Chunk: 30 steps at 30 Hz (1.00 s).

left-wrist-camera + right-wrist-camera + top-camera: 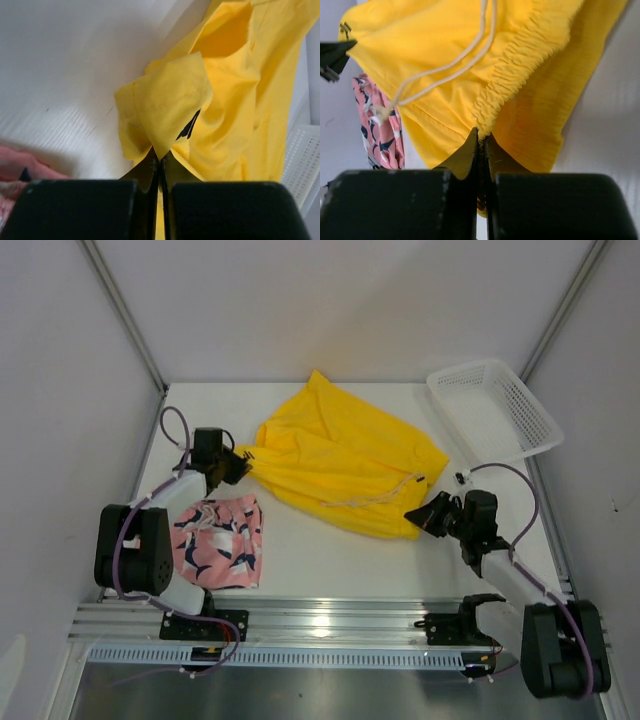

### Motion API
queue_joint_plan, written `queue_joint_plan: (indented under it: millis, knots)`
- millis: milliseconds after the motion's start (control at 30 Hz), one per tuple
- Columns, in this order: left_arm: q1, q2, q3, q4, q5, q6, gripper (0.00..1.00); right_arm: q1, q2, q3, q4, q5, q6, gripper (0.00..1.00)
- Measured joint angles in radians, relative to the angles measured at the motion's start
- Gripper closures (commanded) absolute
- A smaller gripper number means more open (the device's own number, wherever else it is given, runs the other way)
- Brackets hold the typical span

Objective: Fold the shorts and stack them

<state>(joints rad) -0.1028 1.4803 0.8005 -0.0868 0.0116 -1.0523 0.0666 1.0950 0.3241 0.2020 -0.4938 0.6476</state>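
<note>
The yellow shorts [340, 455] lie spread across the middle of the table, drawstring facing the right arm. My left gripper [243, 462] is shut on their left hem corner [165, 107], beside a small dark logo [188, 126]. On the right, my right gripper [418, 513] is shut on the gathered waistband [502, 95] at the near right edge. The pink shorts with navy-and-white print [220, 540] lie folded at the near left, beside the left arm's base; they show at the left edge of the right wrist view as the pink shorts [380, 135].
A white mesh basket [495, 410] stands at the back right corner, tilted along the wall. White side walls close in the table left and right. A metal rail [320, 625] with the arm bases runs along the near edge.
</note>
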Motion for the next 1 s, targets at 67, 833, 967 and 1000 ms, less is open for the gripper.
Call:
queue_joint_plan:
  millis: [67,833,967,1000]
  knots:
    - [0.029,0.053,0.104,-0.075,0.024,0.026,1.00,0.034,-0.113,-0.059,0.004,0.004,0.000,1.00]
    - [0.132,0.016,0.240,-0.285,0.046,0.145,1.00,0.347,-0.782,-0.220,-0.089,0.070,-0.049,0.51]
    - [0.169,-0.019,0.238,-0.285,0.028,0.148,1.00,0.389,-0.766,-0.224,-0.071,0.093,-0.044,0.46]
    - [0.174,-0.028,0.234,-0.282,0.024,0.149,1.00,0.392,-0.753,-0.228,-0.058,0.093,-0.040,0.46]
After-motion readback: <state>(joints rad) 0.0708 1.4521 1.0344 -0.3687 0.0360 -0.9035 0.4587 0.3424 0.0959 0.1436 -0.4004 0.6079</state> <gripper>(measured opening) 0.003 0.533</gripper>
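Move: The left hand, shut on a corner of the yellow shorts, has bare table about 7 cm to its left and 6 cm below; the pink shorts lie some 18 cm back and 8 cm left, the body of the yellow shorts 21 cm right, level. The right hand holds the waistband end, with clear near table 9 cm back, 6 cm left; the yellow body is about 15 cm ahead, 13 cm left, the white basket 27 cm ahead, 21 cm right. The right hand draws the waistband end about 10 cm back and some 6 cm left over the near table while rising 7 cm, its fingers tipping up nearly 30 degrees and turning counter-clockwise, then opens about halfway in the last part and lets the cloth go. The left hand keeps its pinch on the other corner, first reaching 3 cm forward and up, easing back, then hauling the corner some 6 cm left towards the table's left edge and climbing a little more. ##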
